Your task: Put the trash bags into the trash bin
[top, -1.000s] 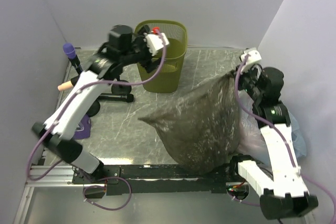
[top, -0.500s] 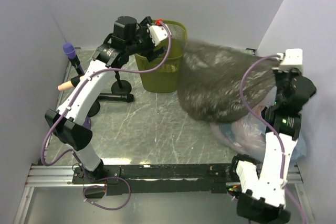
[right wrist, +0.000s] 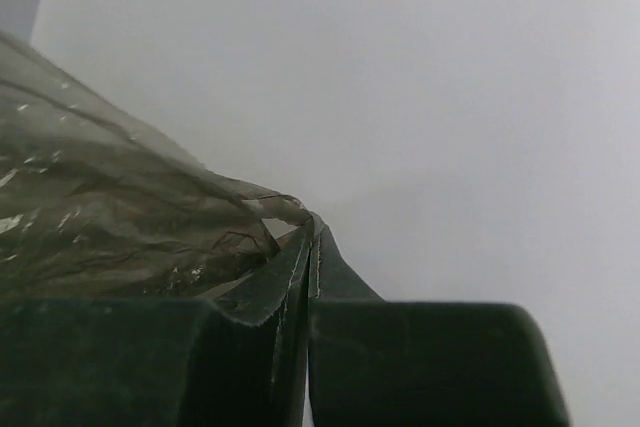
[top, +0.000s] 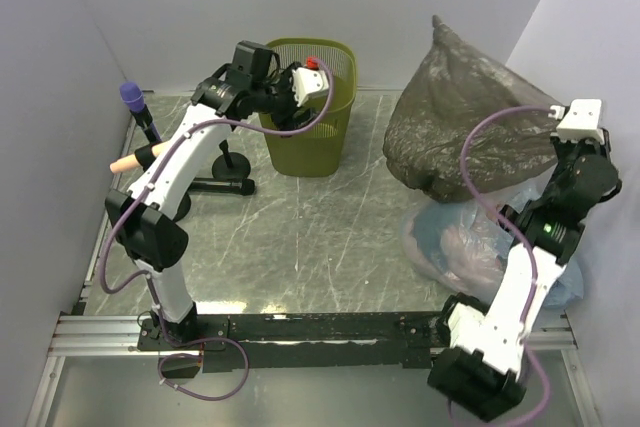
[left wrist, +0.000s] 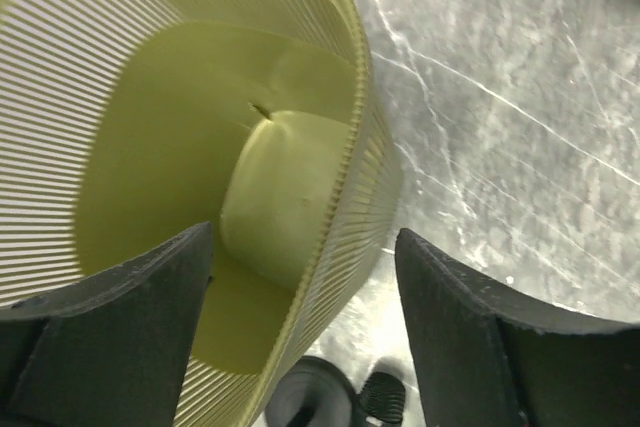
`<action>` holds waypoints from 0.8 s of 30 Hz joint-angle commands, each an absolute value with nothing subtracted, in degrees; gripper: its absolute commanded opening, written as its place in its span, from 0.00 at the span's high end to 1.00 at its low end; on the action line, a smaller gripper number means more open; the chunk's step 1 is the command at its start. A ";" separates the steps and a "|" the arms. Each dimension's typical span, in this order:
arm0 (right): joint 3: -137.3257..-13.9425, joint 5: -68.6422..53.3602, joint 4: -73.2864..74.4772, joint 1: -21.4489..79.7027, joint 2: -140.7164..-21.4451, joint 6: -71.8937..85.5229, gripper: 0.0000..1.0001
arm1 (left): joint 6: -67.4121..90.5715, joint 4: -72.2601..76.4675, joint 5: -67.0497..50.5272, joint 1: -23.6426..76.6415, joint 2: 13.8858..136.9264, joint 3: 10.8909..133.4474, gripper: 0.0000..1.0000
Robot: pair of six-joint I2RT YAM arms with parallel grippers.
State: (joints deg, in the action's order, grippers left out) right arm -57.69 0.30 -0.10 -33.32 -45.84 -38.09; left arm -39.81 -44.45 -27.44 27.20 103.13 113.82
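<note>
The olive-green slatted trash bin (top: 318, 137) stands upright at the back of the table. My left gripper (top: 297, 97) hangs over its front rim, open. In the left wrist view the bin's wall (left wrist: 345, 177) runs between the fingers of the left gripper (left wrist: 305, 259), one finger inside the bin and one outside, neither touching it. The bin's inside (left wrist: 170, 147) holds nothing. My right gripper (right wrist: 312, 237) is shut on a corner of the dark grey trash bag (right wrist: 110, 217). The trash bag (top: 465, 122) hangs billowed in the air at the right, clear of the bin, off the right gripper (top: 560, 145).
A clear bluish bag (top: 465, 247) with pinkish contents lies on the table under the lifted bag. A black stand (top: 225, 165) and a purple-tipped rod (top: 131, 98) are left of the bin. Grey walls close in on both sides and behind.
My right arm has swung the trash bag up off the table and to the back right. My left gripper has moved onto the bin's rim and its fingers have narrowed slightly.
</note>
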 commanded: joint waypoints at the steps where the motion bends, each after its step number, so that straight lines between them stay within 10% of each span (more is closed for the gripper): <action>1: -59.32 -5.09 -4.75 -36.38 -50.00 -39.65 1.00 | -40.08 -43.87 -30.41 27.33 104.15 114.79 0.26; 11: -68.20 -2.01 1.56 -37.71 -52.03 -31.91 1.00 | -44.73 -47.37 -31.46 29.70 106.44 116.63 0.98; 24: -65.03 -3.69 -2.03 -37.79 -52.38 -34.63 1.00 | -44.21 -49.91 -36.73 33.57 95.63 110.91 0.99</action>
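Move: The trash bin stands just ahead of the left hand: its middle is some 10 cm forward, about 1 cm right and 16 cm below, with its near rim right at the open fingers. To that hand's left lie a round black base, about 15 cm left and 3 cm ahead, and a black tube, 17 cm left and 2 cm back, both nearly 30 cm down. From the right hand, which holds the grey bag, the bin is roughly 25 cm forward, 50 cm left and 27 cm lower; the blue bag lies 13 cm left, 3 cm back and 36 cm below. The bin's near rim is pinched by the left fingers, which sink about 2 cm over it, shut, and then draw it back towards the base by some 5 cm, turning a little clockwise. The grey bag stays gripped by one edge in the right hand, which jerks down, right and forward about 5 cm, then whips up about 6 cm, ending slightly above and right of its start. ##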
